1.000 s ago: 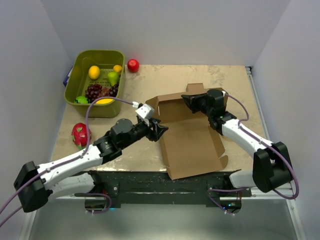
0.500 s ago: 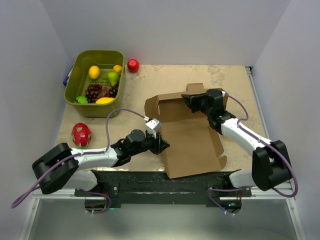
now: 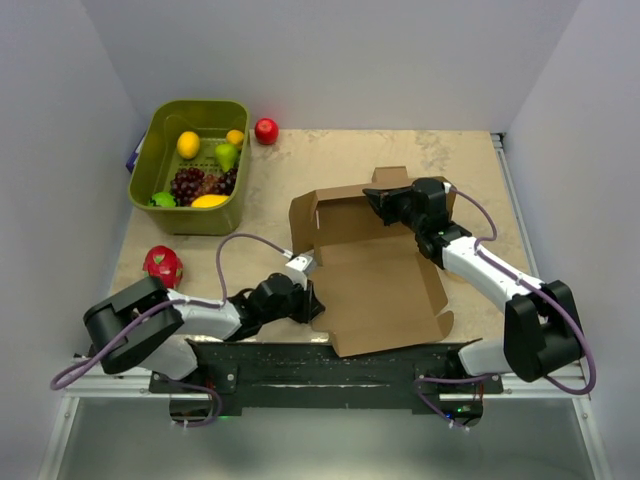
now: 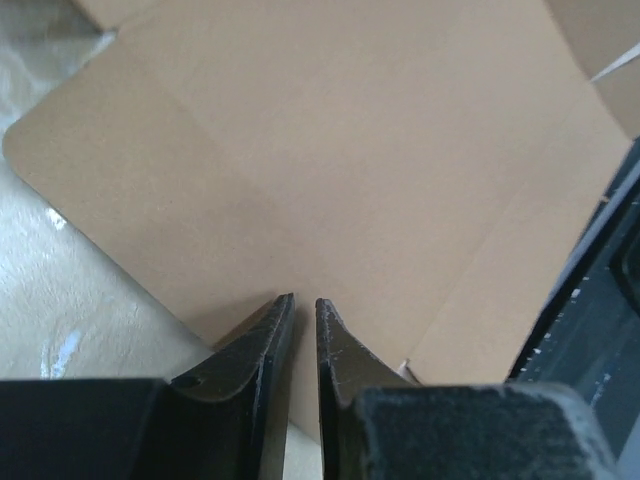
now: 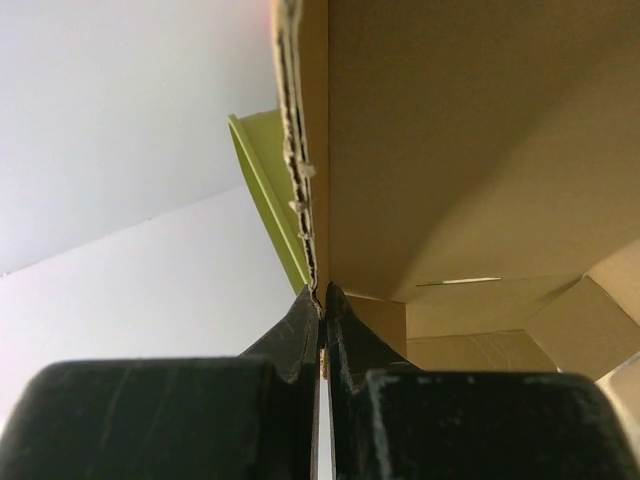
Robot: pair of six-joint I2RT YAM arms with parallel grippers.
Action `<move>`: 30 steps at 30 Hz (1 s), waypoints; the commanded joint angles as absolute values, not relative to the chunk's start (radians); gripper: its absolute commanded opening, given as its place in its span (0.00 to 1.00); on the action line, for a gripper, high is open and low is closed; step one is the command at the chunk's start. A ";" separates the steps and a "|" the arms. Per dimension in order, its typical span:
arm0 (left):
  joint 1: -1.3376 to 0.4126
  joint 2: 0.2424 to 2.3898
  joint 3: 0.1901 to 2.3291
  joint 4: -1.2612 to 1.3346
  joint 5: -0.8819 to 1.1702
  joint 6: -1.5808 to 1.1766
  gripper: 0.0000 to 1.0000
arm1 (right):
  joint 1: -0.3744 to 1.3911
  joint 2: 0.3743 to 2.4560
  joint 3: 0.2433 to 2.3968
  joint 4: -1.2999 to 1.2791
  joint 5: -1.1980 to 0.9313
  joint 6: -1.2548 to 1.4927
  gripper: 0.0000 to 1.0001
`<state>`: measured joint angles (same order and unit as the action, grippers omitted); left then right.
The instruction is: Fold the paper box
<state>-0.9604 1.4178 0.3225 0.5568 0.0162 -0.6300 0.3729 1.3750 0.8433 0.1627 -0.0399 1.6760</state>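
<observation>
The paper box (image 3: 378, 275) is a large brown cardboard sheet lying mid-table, with its back wall and side flaps raised. My right gripper (image 3: 372, 197) is shut on the top edge of that back wall. In the right wrist view the corrugated edge (image 5: 296, 150) runs down into the pinched jaws of the right gripper (image 5: 321, 292). My left gripper (image 3: 316, 300) sits low at the sheet's front-left edge. In the left wrist view the left gripper (image 4: 301, 298) points at the flat cardboard (image 4: 350, 170). Its fingers (image 4: 262, 345) stand a narrow gap apart with nothing held between them.
A green basket (image 3: 160, 135) with grapes and other fruit stands at the back left. A red apple (image 3: 266, 131) lies beside it and a dragon fruit (image 3: 163, 266) lies at the left. The black front rail (image 3: 330, 365) borders the table's near edge. Walls close in on three sides.
My left arm has pulled back and down toward the near edge, and its gripper has slid along the sheet's left edge toward the front while its jaws narrowed. The right arm held still.
</observation>
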 commanded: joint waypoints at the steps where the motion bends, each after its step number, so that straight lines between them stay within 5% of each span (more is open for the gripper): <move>1: -0.974 1.511 0.334 0.559 -0.034 -0.713 0.17 | 0.376 1.358 0.877 0.167 -0.008 1.678 0.00; 15: -0.985 1.431 0.386 0.476 -0.163 -0.810 0.21 | 0.377 1.295 0.858 0.121 -0.003 1.652 0.00; 25: -0.983 1.312 0.586 0.351 -0.210 -0.709 0.45 | 0.376 1.264 0.821 0.110 0.023 1.623 0.00; 30: -0.982 1.279 0.715 0.237 -0.247 -0.663 0.46 | 0.376 1.259 0.801 0.130 0.009 1.594 0.00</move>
<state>-0.9829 1.3228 0.6037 0.3164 -0.1780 -0.7280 0.3729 1.2842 0.8139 0.1062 -0.0139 1.6367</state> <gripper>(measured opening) 0.461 0.022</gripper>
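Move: My left hand is low on the box's left side flap, which lies flat; the flap's middle is about 3 cm ahead of me and 1 cm below. The raised rear panel's middle stands some 17 cm ahead, 12 cm right and 9 cm up, and its left wing about 15 cm ahead, 4 cm left and 8 cm up. From my right hand, holding that panel's top edge, the side flap is roughly 18 cm back, 14 cm left and 20 cm down. I sink my left hand another centimetre onto the flat left side flap with nearly shut fingers, edge a little right and forward while turning about 10 degrees counter-clockwise, then lift off some 10 cm, going forward and right over the flat panel towards the raised one, fingers opening about halfway. My right hand keeps its pinch on the raised panel's edge, easing back a centimetre or two. ##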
